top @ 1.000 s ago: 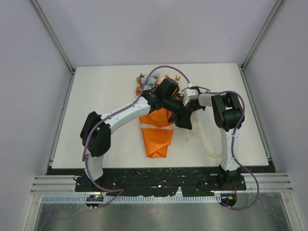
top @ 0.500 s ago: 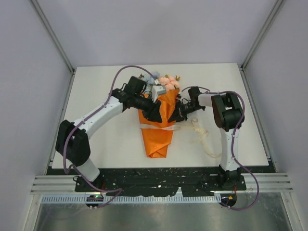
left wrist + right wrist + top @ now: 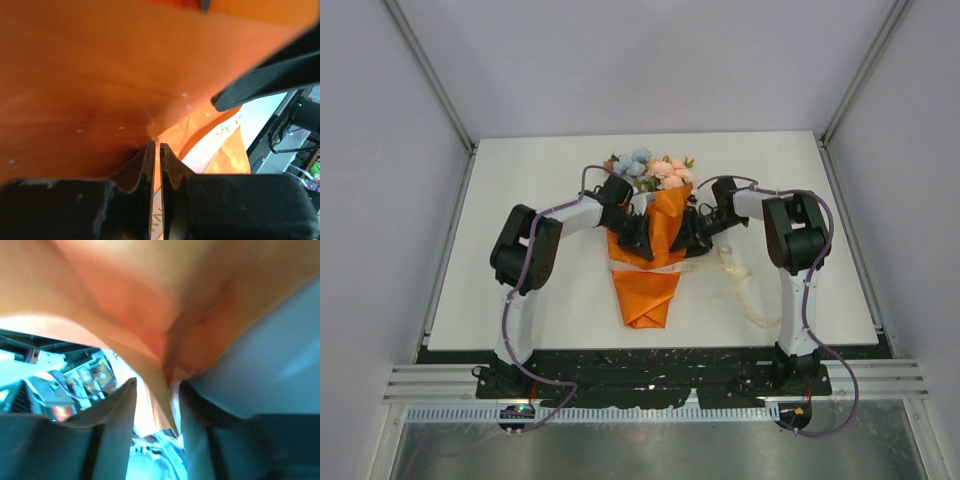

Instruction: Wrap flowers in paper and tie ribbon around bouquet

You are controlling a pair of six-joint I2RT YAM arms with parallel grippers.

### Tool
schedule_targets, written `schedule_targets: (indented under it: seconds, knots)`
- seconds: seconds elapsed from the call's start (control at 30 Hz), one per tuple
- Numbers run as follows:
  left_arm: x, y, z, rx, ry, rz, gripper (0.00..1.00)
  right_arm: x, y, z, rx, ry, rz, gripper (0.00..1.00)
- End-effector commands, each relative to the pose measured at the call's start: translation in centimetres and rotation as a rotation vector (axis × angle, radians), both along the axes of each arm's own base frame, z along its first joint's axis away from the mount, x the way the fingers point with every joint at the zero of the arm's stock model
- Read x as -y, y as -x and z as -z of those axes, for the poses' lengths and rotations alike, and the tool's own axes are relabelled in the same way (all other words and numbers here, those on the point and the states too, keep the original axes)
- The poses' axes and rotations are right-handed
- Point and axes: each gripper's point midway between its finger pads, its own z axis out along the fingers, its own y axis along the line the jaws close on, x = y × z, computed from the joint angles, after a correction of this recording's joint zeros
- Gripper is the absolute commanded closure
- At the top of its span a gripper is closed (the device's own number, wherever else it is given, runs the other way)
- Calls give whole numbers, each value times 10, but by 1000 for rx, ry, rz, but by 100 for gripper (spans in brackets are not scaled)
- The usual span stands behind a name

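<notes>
The bouquet lies mid-table, its orange paper (image 3: 648, 285) folded into a cone with the point toward me. The flowers (image 3: 650, 170), blue, pink and peach, stick out at the far end. The cream ribbon (image 3: 642, 266) crosses the cone, and its loose end trails off to the right. My left gripper (image 3: 634, 240) presses on the middle of the cone. In the left wrist view its jaws (image 3: 155, 145) are nearly shut with nothing between them. My right gripper (image 3: 688, 240) is at the cone's right edge. It stands open (image 3: 157, 382), with a paper fold (image 3: 150, 300) hanging between the fingers.
The ribbon's slack (image 3: 740, 285) loops on the white table (image 3: 520, 200) to the right of the cone, toward the right arm's base. Grey walls close in the table on three sides.
The left arm drew back from above the bouquet down to the middle of the cone and closed its jaws. The right gripper, shut before, has opened.
</notes>
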Motion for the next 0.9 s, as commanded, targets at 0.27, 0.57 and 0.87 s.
schedule_targets:
  seconds: [0.27, 0.57, 0.87]
  knots:
    - [-3, -6, 4, 1, -62, -6, 90, 164, 13, -98, 393, 312, -234, 17]
    - [-1, -9, 3, 5, -56, 6, 90, 236, 137, -63, 486, 598, -723, 14]
    - [-1, -9, 3, 4, -54, 13, 90, 279, 147, -27, 625, 856, -915, 10]
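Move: The ribbon's loose tail lies bent on the bare table some 22 cm to the right of the right hand and 20 cm back, about 3 cm lower. On the way there, the crumpled ribbon is about 14 cm to that hand's right and 5 cm back; the orange paper's middle is roughly 8 cm to its left. The left hand has the ribbon band at its fingertips, about 2 cm back; the tail is some 32 cm to its right and 18 cm back. The paper's right edge is let go as the right fingers, already parting, open nearly full; that hand rises about 8 cm and sweeps right, then swings back towards the loose ribbon tail, sinking again and ending roughly 25 cm right and 17 cm back. Its fingers turn counter-clockwise and tip further down. The left hand stays in place, its nearly shut fingers still at the ribbon band on the paper. ##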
